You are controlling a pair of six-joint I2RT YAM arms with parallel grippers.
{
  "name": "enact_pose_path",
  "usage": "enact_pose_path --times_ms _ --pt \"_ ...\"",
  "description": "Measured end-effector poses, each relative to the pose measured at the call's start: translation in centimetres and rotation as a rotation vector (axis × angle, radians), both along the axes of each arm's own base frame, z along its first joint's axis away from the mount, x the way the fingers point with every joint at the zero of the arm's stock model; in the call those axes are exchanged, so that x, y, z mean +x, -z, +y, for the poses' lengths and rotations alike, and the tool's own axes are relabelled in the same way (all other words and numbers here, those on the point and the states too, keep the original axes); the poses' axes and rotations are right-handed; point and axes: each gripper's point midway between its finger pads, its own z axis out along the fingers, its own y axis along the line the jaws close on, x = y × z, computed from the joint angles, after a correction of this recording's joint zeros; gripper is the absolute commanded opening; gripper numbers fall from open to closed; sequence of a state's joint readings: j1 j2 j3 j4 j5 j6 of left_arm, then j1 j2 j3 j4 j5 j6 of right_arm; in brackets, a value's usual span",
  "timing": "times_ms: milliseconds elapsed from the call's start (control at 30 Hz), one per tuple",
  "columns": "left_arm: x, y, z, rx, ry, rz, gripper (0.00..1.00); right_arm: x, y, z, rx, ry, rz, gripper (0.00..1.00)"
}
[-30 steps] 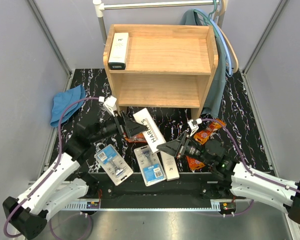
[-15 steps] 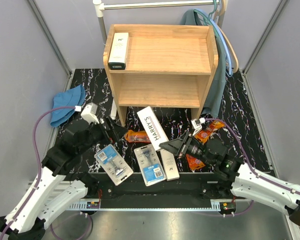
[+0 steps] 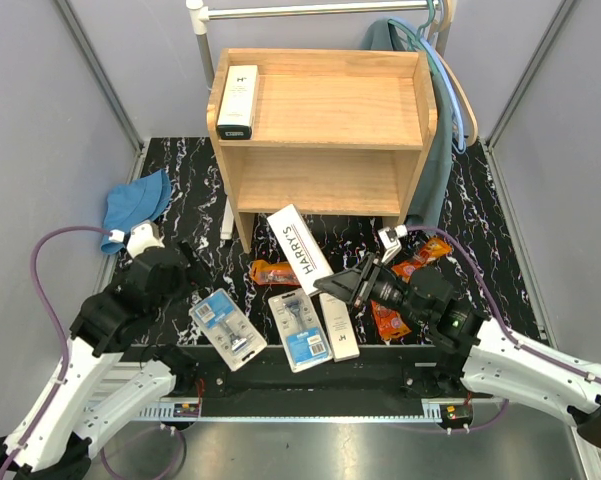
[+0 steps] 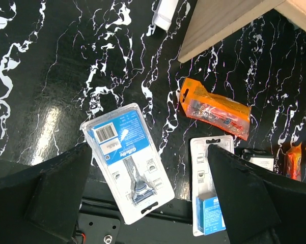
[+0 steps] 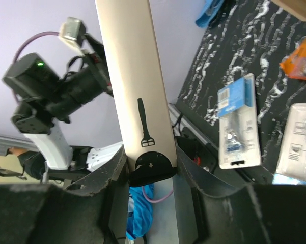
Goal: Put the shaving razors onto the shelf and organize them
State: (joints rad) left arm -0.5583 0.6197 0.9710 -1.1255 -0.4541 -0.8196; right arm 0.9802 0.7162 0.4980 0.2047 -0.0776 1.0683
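My right gripper (image 3: 352, 286) (image 5: 150, 163) is shut on the black end of a long white Harry's box (image 3: 298, 246) (image 5: 133, 76), held tilted above the table in front of the shelf (image 3: 325, 180). Another white box (image 3: 238, 100) lies on the shelf's top tier at the left. A third (image 3: 340, 326) lies on the table. My left gripper (image 3: 198, 272) (image 4: 150, 152) hangs open and empty above a blue blister card (image 3: 226, 328) (image 4: 127, 162). A second blister card (image 3: 302, 332) (image 4: 209, 193) lies beside it. Orange pouches (image 3: 273, 272) (image 4: 214, 109), (image 3: 420, 258), (image 3: 388, 320) lie scattered.
A blue cloth hat (image 3: 135, 205) lies at the left. A metal clothes rail (image 3: 310, 10) with hangers and grey cloth (image 3: 442, 150) stands behind and right of the shelf. A small white pack (image 3: 227, 215) (image 4: 165, 12) lies by the shelf's left leg.
My left arm has drawn back to the near left, away from the orange pouch, still open. My right gripper has lifted the white box slightly.
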Motion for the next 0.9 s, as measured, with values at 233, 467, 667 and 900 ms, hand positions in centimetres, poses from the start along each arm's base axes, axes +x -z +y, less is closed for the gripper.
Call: enact_pose_path --times_ms 233,467,667,900 --pt "0.0 2.2 -0.2 0.038 0.018 0.061 0.99 0.0 -6.2 1.1 0.044 -0.039 -0.061 0.04" --pt "-0.2 2.3 -0.3 0.017 0.025 0.041 0.99 0.8 -13.0 2.2 0.081 -0.036 -0.135 0.02" --pt "-0.3 2.2 -0.4 0.005 0.028 0.036 0.99 2.9 -16.3 3.1 0.045 0.037 -0.158 0.00" --pt "-0.3 2.7 -0.6 0.015 0.040 0.065 0.99 6.1 -20.6 3.5 -0.022 0.122 -0.185 0.00"
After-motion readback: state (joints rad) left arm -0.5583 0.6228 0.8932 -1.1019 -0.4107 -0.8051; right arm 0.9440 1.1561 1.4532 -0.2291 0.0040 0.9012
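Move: The right hand holds the Harry's box by its near end; the free spot on the upper shelf lies about 26 cm ahead of that hand, 8 cm to its left and 17 cm up. The white box already on that shelf is about 9 cm left of the spot. On the table, some 17 cm below the hand, a second white box lies 6 cm right and 1 cm ahead, an orange pack 14 cm ahead and 9 cm left. From the left hand the spot is some 23 cm ahead, 20 cm right and 21 cm up. Keeping its pinch on the near end of the Harry's box, the right hand lifts it some 20 cm, almost straight up at first and then also about 6 cm forward, drifting slightly left, towards the upper shelf to the right of the white box there. The box's far end tips up by some 10 degrees and the hand turns a little clockwise late in the rise, while the left hand, empty and open, sinks only 2 to 3 cm near the table packs. ##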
